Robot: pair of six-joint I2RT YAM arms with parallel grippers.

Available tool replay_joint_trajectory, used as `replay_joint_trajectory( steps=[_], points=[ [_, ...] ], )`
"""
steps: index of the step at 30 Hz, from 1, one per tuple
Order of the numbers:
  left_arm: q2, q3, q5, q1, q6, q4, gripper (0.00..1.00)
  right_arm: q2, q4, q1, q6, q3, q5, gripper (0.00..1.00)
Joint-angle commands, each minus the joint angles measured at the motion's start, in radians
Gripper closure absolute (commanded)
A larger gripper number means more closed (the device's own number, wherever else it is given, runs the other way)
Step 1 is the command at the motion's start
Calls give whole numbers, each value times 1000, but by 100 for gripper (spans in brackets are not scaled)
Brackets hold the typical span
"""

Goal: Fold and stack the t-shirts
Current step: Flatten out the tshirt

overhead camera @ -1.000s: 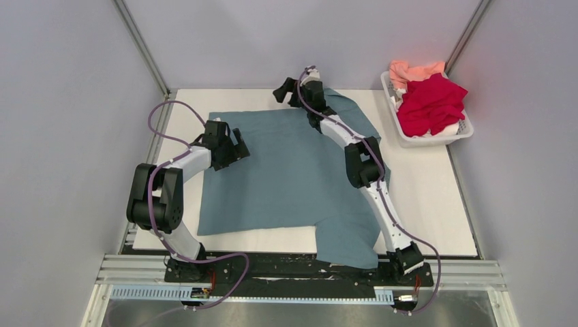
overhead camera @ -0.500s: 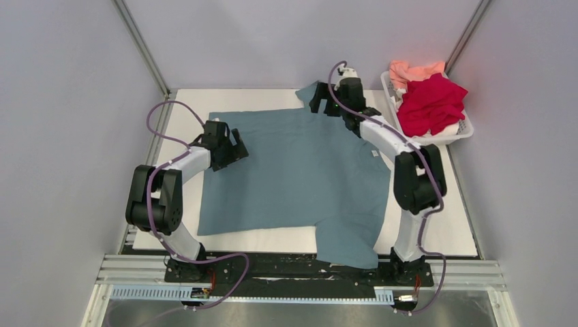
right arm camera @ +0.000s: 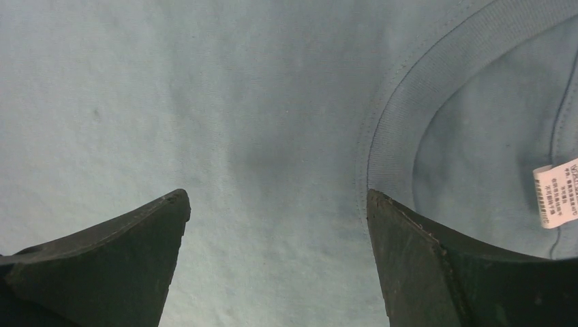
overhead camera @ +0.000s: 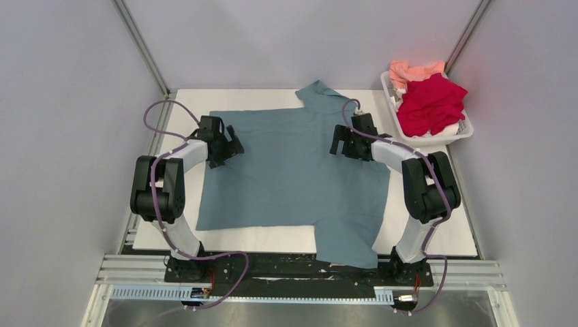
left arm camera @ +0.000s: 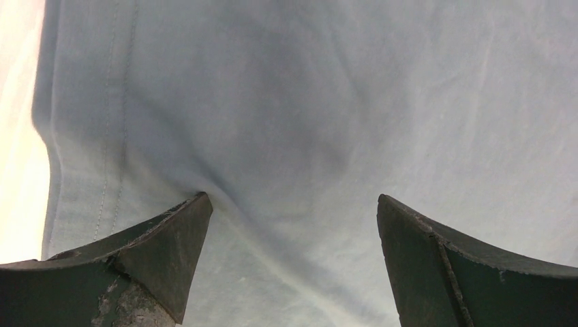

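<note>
The teal-blue t-shirt [overhead camera: 293,170] lies spread flat on the table, one sleeve at the far edge and one hanging over the near edge. My left gripper [overhead camera: 228,146] is open, its fingertips pressing the cloth [left arm camera: 293,136] near the shirt's left hem. My right gripper [overhead camera: 341,144] is open just above the shirt [right arm camera: 259,122] beside the collar and its white tag [right arm camera: 555,192]. The crimson red t-shirt [overhead camera: 431,102] and the salmon-pink t-shirt [overhead camera: 409,71] lie bunched in the basket.
The white slotted basket [overhead camera: 436,139] stands at the far right corner of the white table [overhead camera: 388,197]. Metal frame posts rise at the two far corners. The rail with the arm bases runs along the near edge.
My right gripper moved away from the far sleeve, which now lies flat at the far edge, and drew back toward the collar. The left gripper shifted slightly toward the far side.
</note>
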Motion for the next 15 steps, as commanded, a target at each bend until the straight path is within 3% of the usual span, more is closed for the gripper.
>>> replay_joint_trajectory(
  steps=[1,8,15],
  points=[
    [90,87,28,20,1,-50,0,30,18,4,61,15,8,0],
    [211,264,60,55,12,-145,0,99,12,5,109,77,13,0],
    [377,562,-15,85,31,-316,0,211,4,-7,158,207,17,0]
  ],
)
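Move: The t-shirt lies spread under both hands, just below the fingertips. Its middle is about 25 cm right and 7 cm back of the left hand, and some 21 cm left and 8 cm back of the right. From the left hand the left hem is roughly 6 cm to the left, level with it. From the right hand the collar is about 10 cm right and 2 cm ahead, the far sleeve 20 cm ahead and 10 cm left. Pushing the t-shirt forward across the table, the left hand slides out about 7 cm with its open fingertips still pressed into the cloth beside the hem, veering slightly left towards the end. The right hand first sinks just under 1 cm onto the cloth by the collar, then drags it forward and a little left, some 3.5 cm. Both grippers stay wide open. ##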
